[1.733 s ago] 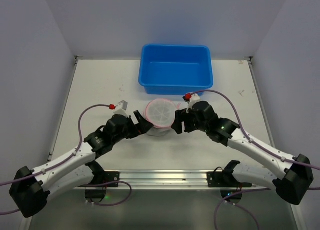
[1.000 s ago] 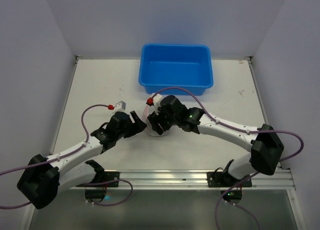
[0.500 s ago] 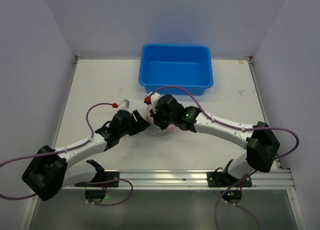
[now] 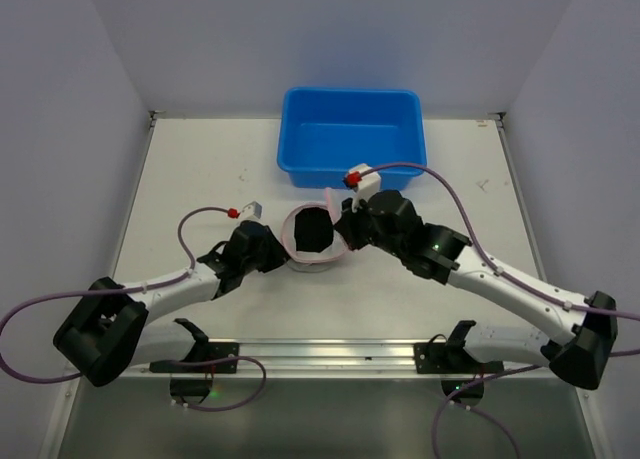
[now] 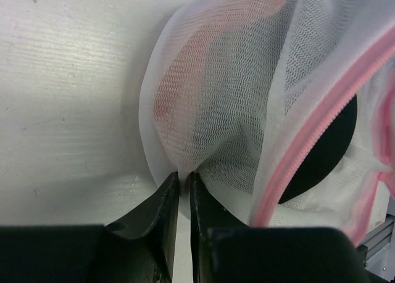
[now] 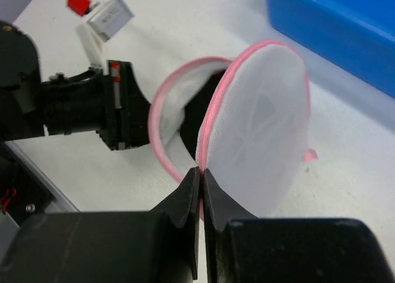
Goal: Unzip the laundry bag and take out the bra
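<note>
The laundry bag (image 4: pixel 318 262) stands at the table's middle with one round face (image 6: pixel 265 129) swung up and open along its pink zipper (image 5: pixel 308 153). Inside lies the bra (image 4: pixel 311 230), a dark rounded shape, also seen through the mesh as the bra (image 5: pixel 327 147). My left gripper (image 4: pixel 284 249) is shut on a fold of the bag's white mesh wall (image 5: pixel 216 110), which runs down between the black fingers (image 5: pixel 165 200). My right gripper (image 4: pixel 343 231) is shut on the pink rim of the lifted face, at its near edge (image 6: pixel 200 170).
A blue plastic tub (image 4: pixel 352 139) stands just behind the bag, close to the right wrist. A metal rail (image 4: pixel 330 354) runs along the near table edge. Grey walls close in left, right and back.
The right arm pulled back to the right with the bag's round face, opening it so the dark bra shows. The left gripper closed on the mesh.
</note>
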Motion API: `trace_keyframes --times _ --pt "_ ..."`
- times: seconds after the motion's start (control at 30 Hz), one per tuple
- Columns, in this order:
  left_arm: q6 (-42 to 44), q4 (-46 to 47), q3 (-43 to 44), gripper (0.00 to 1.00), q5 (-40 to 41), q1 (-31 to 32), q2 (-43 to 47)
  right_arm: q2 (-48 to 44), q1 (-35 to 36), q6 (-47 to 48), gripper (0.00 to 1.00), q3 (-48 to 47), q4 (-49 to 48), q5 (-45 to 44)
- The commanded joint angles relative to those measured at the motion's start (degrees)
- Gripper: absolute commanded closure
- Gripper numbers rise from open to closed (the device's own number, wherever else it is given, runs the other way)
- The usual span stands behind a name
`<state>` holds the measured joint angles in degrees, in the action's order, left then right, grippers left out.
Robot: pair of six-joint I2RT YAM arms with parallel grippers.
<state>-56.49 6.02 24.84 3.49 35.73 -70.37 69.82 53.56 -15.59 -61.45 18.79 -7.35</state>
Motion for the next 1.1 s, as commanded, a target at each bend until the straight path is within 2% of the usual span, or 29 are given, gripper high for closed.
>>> trace_keyframes --times 0.0,0.07,0.23,0.3,0.33,0.43,0.5,0.53,0.6,0.73,0.97,1.07 --pt "-0.2 2.4 -0.5 0.85 1.3 -0.4 -0.6 -9.4 -1.8 -9.6 1.0 7.6 0.3 -11.3" --pt "-0.4 2.2 -0.7 0.85 1.1 -0.4 -0.3 -17.4 -3.2 -16.8 0.97 13.9 2.6 -17.0" --pt "-0.3 1.9 -0.8 0.85 1.0 -0.4 1.2 -31.7 -4.7 -31.0 0.87 24.7 11.1 -23.5" --pt "-0.1 1.5 -0.5 0.85 0.9 -0.4 1.6 -35.5 -5.1 -37.7 0.73 27.7 17.6 -25.7" --pt "0.1 1.3 -0.2 0.85 0.9 -0.4 1.8 -36.6 -5.2 -39.3 0.59 28.3 19.1 -26.0" --pt "1.2 0.3 0.6 0.85 1.0 -0.4 2.3 -38.8 -5.3 -38.7 0.44 28.1 20.9 -24.4" --pt "1.6 -0.2 1.0 0.85 0.9 -0.3 2.7 -38.5 -5.3 -29.2 0.39 26.0 14.7 -21.1" --pt "1.8 -0.3 1.0 0.84 0.8 -0.3 3.0 -36.4 -5.3 -26.1 0.32 25.1 12.5 -16.9" --pt "1.8 -0.3 1.0 0.84 0.8 -0.4 3.2 -32.8 -5.3 -18.2 0.29 21.5 6.0 -11.0" --pt "2.3 -0.5 0.9 0.84 0.9 -0.3 3.7 -15.9 -5.2 -10.5 0.22 12.3 0.0 -0.5" --pt "2.3 -0.5 1.0 0.84 0.1 -0.4 3.8 6.2 -5.2 -2.0 0.13 3.0 -8.0 5.0" --pt "2.4 -0.5 1.0 0.85 0.3 -0.4 3.9 12.2 -5.2 -0.7 0.11 0.3 -9.2 6.1"
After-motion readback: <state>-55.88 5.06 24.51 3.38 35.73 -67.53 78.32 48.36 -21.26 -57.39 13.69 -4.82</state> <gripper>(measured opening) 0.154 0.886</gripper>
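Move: The bra lies in the bag, about 6 cm ahead of the right hand, 5 cm to its left and 14 cm below. The left gripper at the bag's side is some 12 cm left of the right hand, 1 cm ahead and 18 cm lower. The blue bin's middle is roughly 31 cm ahead, 4 cm right and 17 cm down. From the left hand the bra is about 5 cm ahead, 7 cm right and 4 cm higher. Sweeping right by some 17 cm, sinking and drawing slightly back, the right hand pulls the pink-edged lid it still pinches away from the bag mouth, turns about 40 degrees clockwise and opens to let go. It then swings back left and forward with the wrist unwinding, ending low over the opening, fingers wide towards the bra. The left hand keeps its pinch on the mesh side, rising about a centimetre. ##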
